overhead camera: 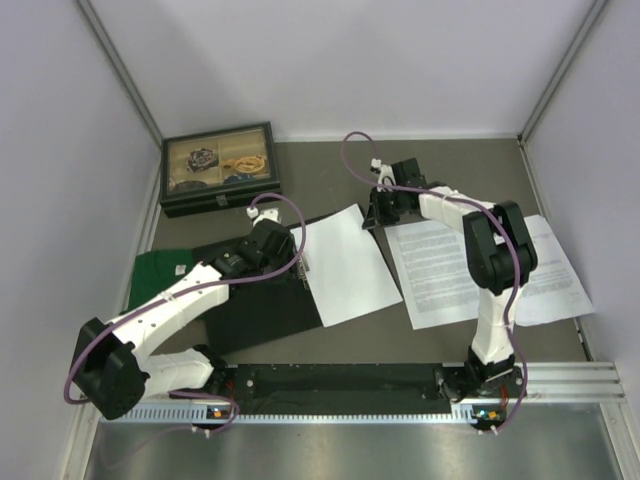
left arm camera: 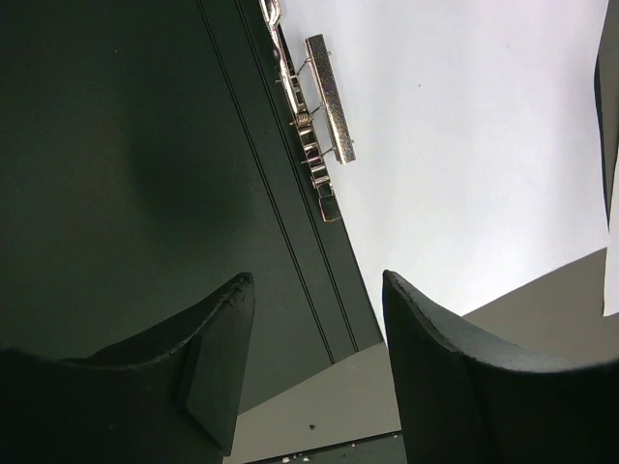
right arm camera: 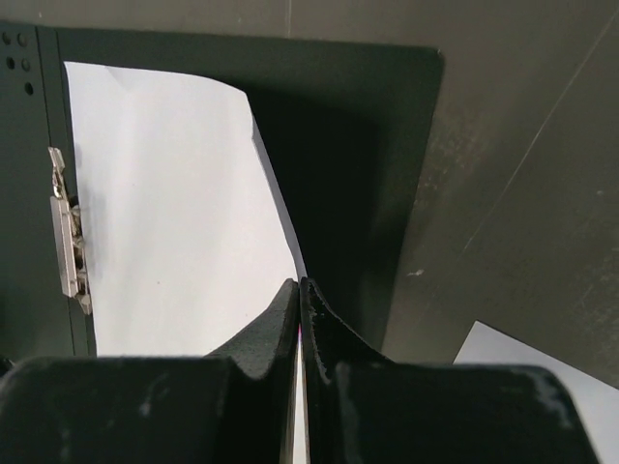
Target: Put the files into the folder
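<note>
The folder (overhead camera: 262, 312) lies open with its black inside up and its metal clip (left arm camera: 320, 116) along the spine. One blank white file (overhead camera: 346, 264) lies on the folder's right half. My right gripper (overhead camera: 384, 206) is shut on that sheet's far right edge, which curls up between the fingers (right arm camera: 299, 285). My left gripper (overhead camera: 274, 244) hovers open over the spine just below the clip, with nothing between its fingers (left arm camera: 314, 290). Two printed files (overhead camera: 440, 272) (overhead camera: 552, 272) lie on the table to the right, partly under the right arm.
A black glass-lidded box (overhead camera: 220, 168) stands at the back left. A green cloth (overhead camera: 156, 274) lies under the folder's left side. Walls close in the table on the left, back and right. A metal rail (overhead camera: 560, 380) runs along the near edge.
</note>
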### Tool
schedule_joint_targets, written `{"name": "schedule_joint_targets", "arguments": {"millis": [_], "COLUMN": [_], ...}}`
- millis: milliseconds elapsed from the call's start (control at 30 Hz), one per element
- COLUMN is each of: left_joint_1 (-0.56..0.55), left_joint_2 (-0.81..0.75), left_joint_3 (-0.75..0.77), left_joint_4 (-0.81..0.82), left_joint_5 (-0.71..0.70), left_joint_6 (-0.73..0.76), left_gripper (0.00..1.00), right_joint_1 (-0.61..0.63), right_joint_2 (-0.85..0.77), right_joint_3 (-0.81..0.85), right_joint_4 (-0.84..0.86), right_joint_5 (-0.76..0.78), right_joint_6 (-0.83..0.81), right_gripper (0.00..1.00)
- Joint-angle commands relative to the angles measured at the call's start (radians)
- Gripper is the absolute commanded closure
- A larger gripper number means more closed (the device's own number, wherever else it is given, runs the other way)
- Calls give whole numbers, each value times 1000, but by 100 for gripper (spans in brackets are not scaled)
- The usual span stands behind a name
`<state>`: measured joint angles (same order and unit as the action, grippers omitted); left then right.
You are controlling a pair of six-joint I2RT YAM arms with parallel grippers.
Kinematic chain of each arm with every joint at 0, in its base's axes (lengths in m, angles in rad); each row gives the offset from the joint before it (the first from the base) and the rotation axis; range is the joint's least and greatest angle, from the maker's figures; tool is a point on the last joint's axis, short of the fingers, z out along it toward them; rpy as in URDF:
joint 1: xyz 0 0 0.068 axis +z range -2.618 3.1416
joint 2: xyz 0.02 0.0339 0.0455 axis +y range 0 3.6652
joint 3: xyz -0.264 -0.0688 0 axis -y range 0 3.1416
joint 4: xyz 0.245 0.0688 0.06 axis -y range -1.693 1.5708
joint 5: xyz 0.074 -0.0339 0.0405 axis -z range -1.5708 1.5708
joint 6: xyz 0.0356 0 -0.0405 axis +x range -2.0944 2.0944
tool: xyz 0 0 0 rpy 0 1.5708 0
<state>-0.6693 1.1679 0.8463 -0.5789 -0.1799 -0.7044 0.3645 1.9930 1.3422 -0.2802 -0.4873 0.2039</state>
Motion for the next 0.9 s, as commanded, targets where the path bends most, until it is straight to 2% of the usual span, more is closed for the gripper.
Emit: {"name": "schedule_joint_targets", "arguments": {"millis": [0,400,433,467,533,567,600,667,733,767,833,867], "left_joint_1": [4,5,5,5,4,4,2,-12,-45,-62,-105,-121], "left_joint_2": [-10,7,7,16,29,53,70,152,235,331,441,549], "left_joint_3": [-3,5,8,14,22,34,45,92,147,219,302,388], "left_joint_4": [36,50,54,82,126,186,212,278,347,361,410,424], "left_joint_5": [-3,25,37,51,129,163,225,258,295,306,361,372], "left_joint_6": [16,29,31,40,52,49,43,39,39,39,36,30], "left_gripper": [40,39,39,38,37,37,37,37,39,39,42,43], "right_joint_1": [14,30,30,31,30,28,22,-24,-85,-158,-237,-268], "right_joint_2": [24,50,49,43,-17,-48,-75,-154,-198,-233,-266,-296], "right_joint_3": [80,121,127,132,130,126,121,107,65,43,-18,-41], "right_joint_4": [30,1,-13,-42,-77,-98,-161,-220,-267,-274,-303,-306], "right_joint_5": [-5,-7,-4,1,42,73,151,232,279,282,317,338], "right_joint_6": [6,11,15,18,31,32,38,43,49,52,45,37], "right_gripper": [100,100,95,75,58,40,33,20,17,16,16,16]}}
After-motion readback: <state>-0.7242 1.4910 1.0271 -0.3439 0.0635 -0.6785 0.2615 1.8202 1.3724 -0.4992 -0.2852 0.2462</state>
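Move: At its right edge near the far corner, the right hand's shut fingers hold the white sheet; its middle, over the folder's right cover, lies roughly 12 cm back and 7 cm left of that hand. The metal clip is about 12 cm back and 17 cm left, the printed sheet some 14 cm back and 19 cm right. From the open left hand, the white sheet's middle lies about 5 cm ahead, 11 cm right and 9 cm lower, the clip 4 cm ahead and 1 cm right. Nudging the held white sheet forward about 1.5 cm and 1 cm left, the right hand then opens wide, lets go and pulls away to the right some 9 cm, rising about 5 cm and turning clockwise. The left hand, fingers still open, swings about 11 cm right and a little forward at level height, past the clip to above the white sheet, turning clockwise. ##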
